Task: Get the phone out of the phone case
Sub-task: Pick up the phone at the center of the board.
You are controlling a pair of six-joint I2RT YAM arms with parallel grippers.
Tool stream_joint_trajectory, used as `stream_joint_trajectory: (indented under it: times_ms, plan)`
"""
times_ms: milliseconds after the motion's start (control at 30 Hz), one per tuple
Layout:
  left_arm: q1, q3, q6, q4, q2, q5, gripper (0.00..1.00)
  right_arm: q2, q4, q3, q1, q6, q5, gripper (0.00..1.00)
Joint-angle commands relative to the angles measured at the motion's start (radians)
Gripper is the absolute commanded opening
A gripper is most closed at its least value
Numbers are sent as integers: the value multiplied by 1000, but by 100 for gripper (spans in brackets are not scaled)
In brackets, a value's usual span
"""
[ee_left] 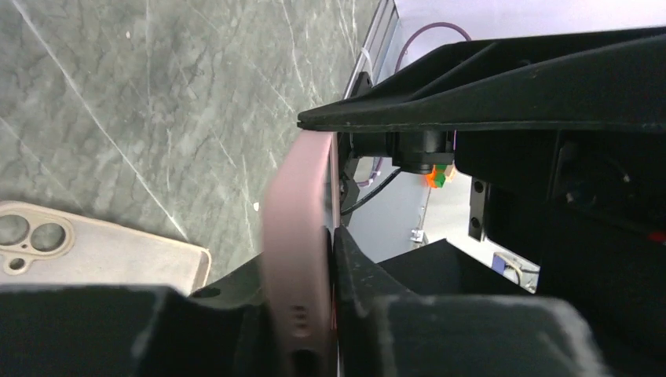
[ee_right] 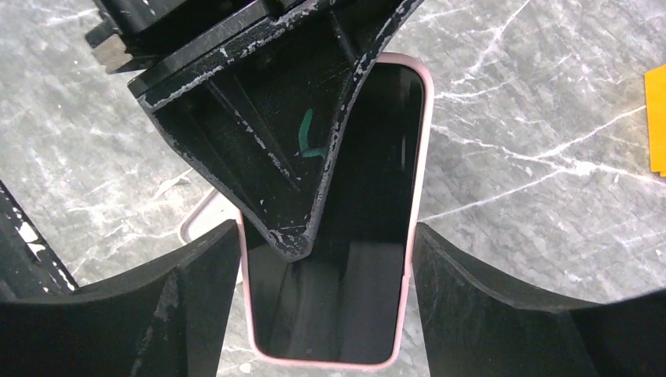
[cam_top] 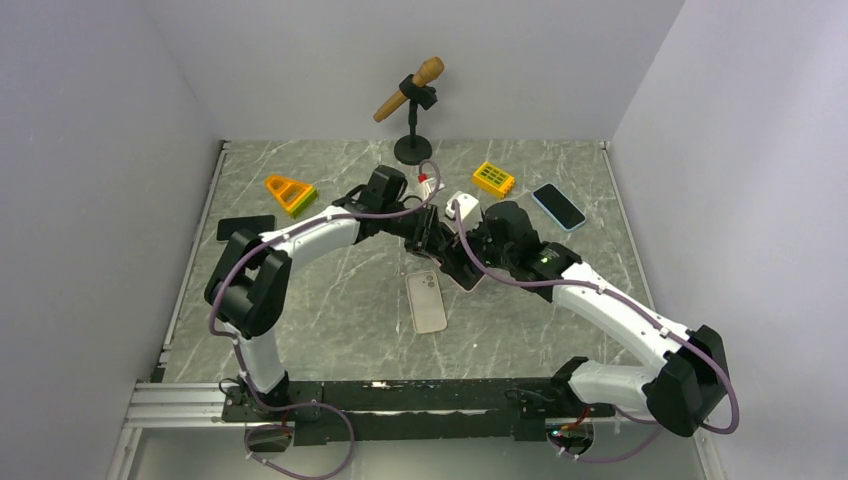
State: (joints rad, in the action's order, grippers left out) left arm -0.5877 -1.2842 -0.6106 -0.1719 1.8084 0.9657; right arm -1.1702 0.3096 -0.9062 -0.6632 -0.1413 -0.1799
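Note:
A bare phone [ee_right: 377, 196] with a black screen and a pink frame is held above the marble table at mid-scene. My right gripper [ee_right: 326, 290] grips the phone across its width, one finger pressed on each long side. My left gripper [ee_left: 314, 314] closes on the same bare phone through its thickness: one finger [ee_right: 259, 141] lies flat on the screen, the other is behind the phone's back. In the left wrist view the phone's pink frame [ee_left: 298, 228] shows edge-on between those fingers. From above, both grippers [cam_top: 432, 238] [cam_top: 468, 262] meet over the phone and mostly hide it.
An empty beige phone case [cam_top: 427, 302] lies with its camera holes up just below the grippers. A blue-cased phone [cam_top: 558, 206] lies at back right and a black slab [cam_top: 245, 227] at left. Yellow toys [cam_top: 291, 192] [cam_top: 493, 178] and a microphone stand [cam_top: 413, 148] sit at the back.

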Motion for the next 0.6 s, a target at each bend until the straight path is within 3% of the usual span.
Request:
stream_joint_trajectory:
  times_ms: [0, 167, 267, 367, 467, 567]
  plan:
    - [10, -40, 72, -22, -36, -14, 14, 56, -41, -26, -27, -15, 50, 1]
    - [78, 4, 82, -44, -148, -213, 0, 104, -120, 71, -32, 109, 154, 95]
    - [170, 113, -17, 112, -249, -253, 0, 128, -177, 138, -32, 245, 274, 100]
    - [280, 272, -193, 392, -353, -256, 0, 159, -240, 203, -22, 412, 380, 100]
    - [358, 415, -381, 708, -400, -238, 0, 172, -385, 270, 33, 616, 226, 100]
    - [388, 480, -576, 998, -348, -182, 0, 121, -580, 298, 71, 808, 43, 100]
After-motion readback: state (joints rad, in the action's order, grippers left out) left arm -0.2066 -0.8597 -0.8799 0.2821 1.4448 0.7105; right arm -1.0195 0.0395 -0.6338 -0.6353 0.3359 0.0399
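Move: The pink-edged phone is up in the air in my right fingers, its middle within about 1 cm of that hand. From my left hand, half closed around it, that middle is about 3 cm to the right and 1 cm back. From my left hand the empty clear case lies roughly 9 cm back, 3 cm left and 15 cm down; the yellow block is about 21 cm ahead and 14 cm right, the orange frame some 18 cm ahead and 37 cm left, both also on the table. I close my left fingers across the phone's front and back, then open my right fingers off its edges. Once it is free, I carry it away from the right hand with my left, about 15 cm left, 9 cm forward and a little up, swinging the wrist some 40 degrees counter-clockwise, while my right hand eases back about 3 cm to the right, sinks slightly and turns clockwise. ##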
